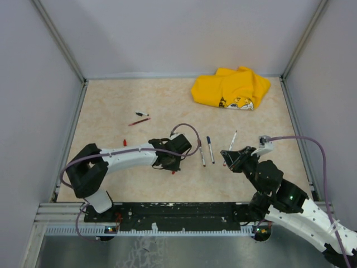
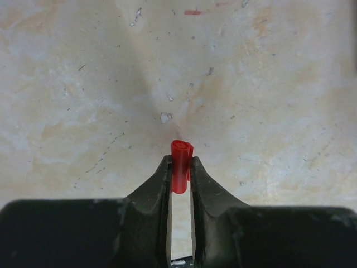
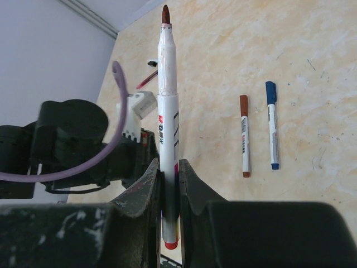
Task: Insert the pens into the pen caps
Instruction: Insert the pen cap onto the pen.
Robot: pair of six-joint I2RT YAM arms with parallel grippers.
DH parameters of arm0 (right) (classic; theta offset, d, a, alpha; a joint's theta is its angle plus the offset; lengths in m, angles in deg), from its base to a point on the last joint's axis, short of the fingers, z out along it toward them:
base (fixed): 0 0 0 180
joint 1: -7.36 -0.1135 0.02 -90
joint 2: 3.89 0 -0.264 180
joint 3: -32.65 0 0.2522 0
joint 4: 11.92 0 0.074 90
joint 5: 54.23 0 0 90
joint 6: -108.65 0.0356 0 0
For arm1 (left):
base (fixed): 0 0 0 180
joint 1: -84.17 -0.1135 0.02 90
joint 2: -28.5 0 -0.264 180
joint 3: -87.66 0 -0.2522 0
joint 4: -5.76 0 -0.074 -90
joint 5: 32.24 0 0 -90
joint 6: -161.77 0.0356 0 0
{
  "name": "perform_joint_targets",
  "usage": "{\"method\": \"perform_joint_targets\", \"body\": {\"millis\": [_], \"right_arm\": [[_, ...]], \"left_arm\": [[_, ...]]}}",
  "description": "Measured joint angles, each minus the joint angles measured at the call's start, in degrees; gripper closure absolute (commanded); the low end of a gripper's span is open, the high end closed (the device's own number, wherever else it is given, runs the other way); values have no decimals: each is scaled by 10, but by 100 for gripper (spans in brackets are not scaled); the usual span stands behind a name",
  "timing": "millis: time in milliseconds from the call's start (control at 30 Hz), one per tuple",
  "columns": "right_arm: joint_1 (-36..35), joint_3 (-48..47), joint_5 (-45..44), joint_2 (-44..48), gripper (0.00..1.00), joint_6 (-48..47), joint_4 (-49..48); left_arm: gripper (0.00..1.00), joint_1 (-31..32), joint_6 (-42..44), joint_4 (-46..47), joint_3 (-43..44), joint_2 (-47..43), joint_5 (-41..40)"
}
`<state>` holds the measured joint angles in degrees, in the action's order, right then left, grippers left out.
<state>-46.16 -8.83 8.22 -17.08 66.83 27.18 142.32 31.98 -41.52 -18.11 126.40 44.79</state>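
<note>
My left gripper [image 2: 180,167] is shut on a short red pen cap [image 2: 181,162], which lies about level between the fingertips just above the table. In the top view that cap [image 1: 173,172] shows as a red dot under the left gripper [image 1: 170,165]. My right gripper [image 3: 168,173] is shut on a white-barrelled pen [image 3: 167,111], its bare dark tip pointing up and its red end below the jaws. From above, this pen [image 1: 232,139] sticks out of the right gripper [image 1: 228,158]. A brown-capped pen [image 3: 244,137] and a blue-capped pen [image 3: 271,125] lie side by side between the arms.
A yellow cloth [image 1: 231,88] lies crumpled at the back right. Two more pens, one black [image 1: 141,114] and one red [image 1: 139,121], lie at the back left, with a loose red cap [image 1: 125,142] nearer. Grey walls enclose the table on three sides.
</note>
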Motion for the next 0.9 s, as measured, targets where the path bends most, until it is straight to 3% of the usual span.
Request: {"method": "perform_joint_targets", "body": {"millis": [233, 467, 900], "right_arm": [[0, 0, 9, -9, 100, -7, -1], [0, -2, 49, -85, 100, -38, -22], [-10, 9, 232, -238, 100, -35, -226]], "left_arm": [[82, 0, 31, 56, -28, -131, 6], [82, 0, 35, 113, -53, -242, 5], [80, 0, 11, 216, -127, -448, -26]]}}
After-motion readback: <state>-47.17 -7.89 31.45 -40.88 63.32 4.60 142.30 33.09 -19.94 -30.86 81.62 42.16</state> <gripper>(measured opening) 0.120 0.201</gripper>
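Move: The red cap, already between the left fingers just above the table, is bound for the bare tip of the pen the right hand holds up: about 17 cm to the left hand's right, roughly level forward, some 28 cm above. Seen from the right hand, the cap is about 17 cm left, 2 cm ahead, 19 cm below. On the table, the brown-capped pen lies 7 cm ahead and 11 cm right of the left hand, the blue-capped pen 8 cm ahead and 14 cm right, both 2 cm lower. The red cap goes up about 23 cm in the left hand's unchanged pinch, almost straight, while that wrist tips its downward fingers up some 50 degrees until they point forward and right towards the upright pen. After a short pause, the right hand carries the pen about 11 cm left towards the cap, slightly lower, swinging counter-clockwise without loosening its hold. ##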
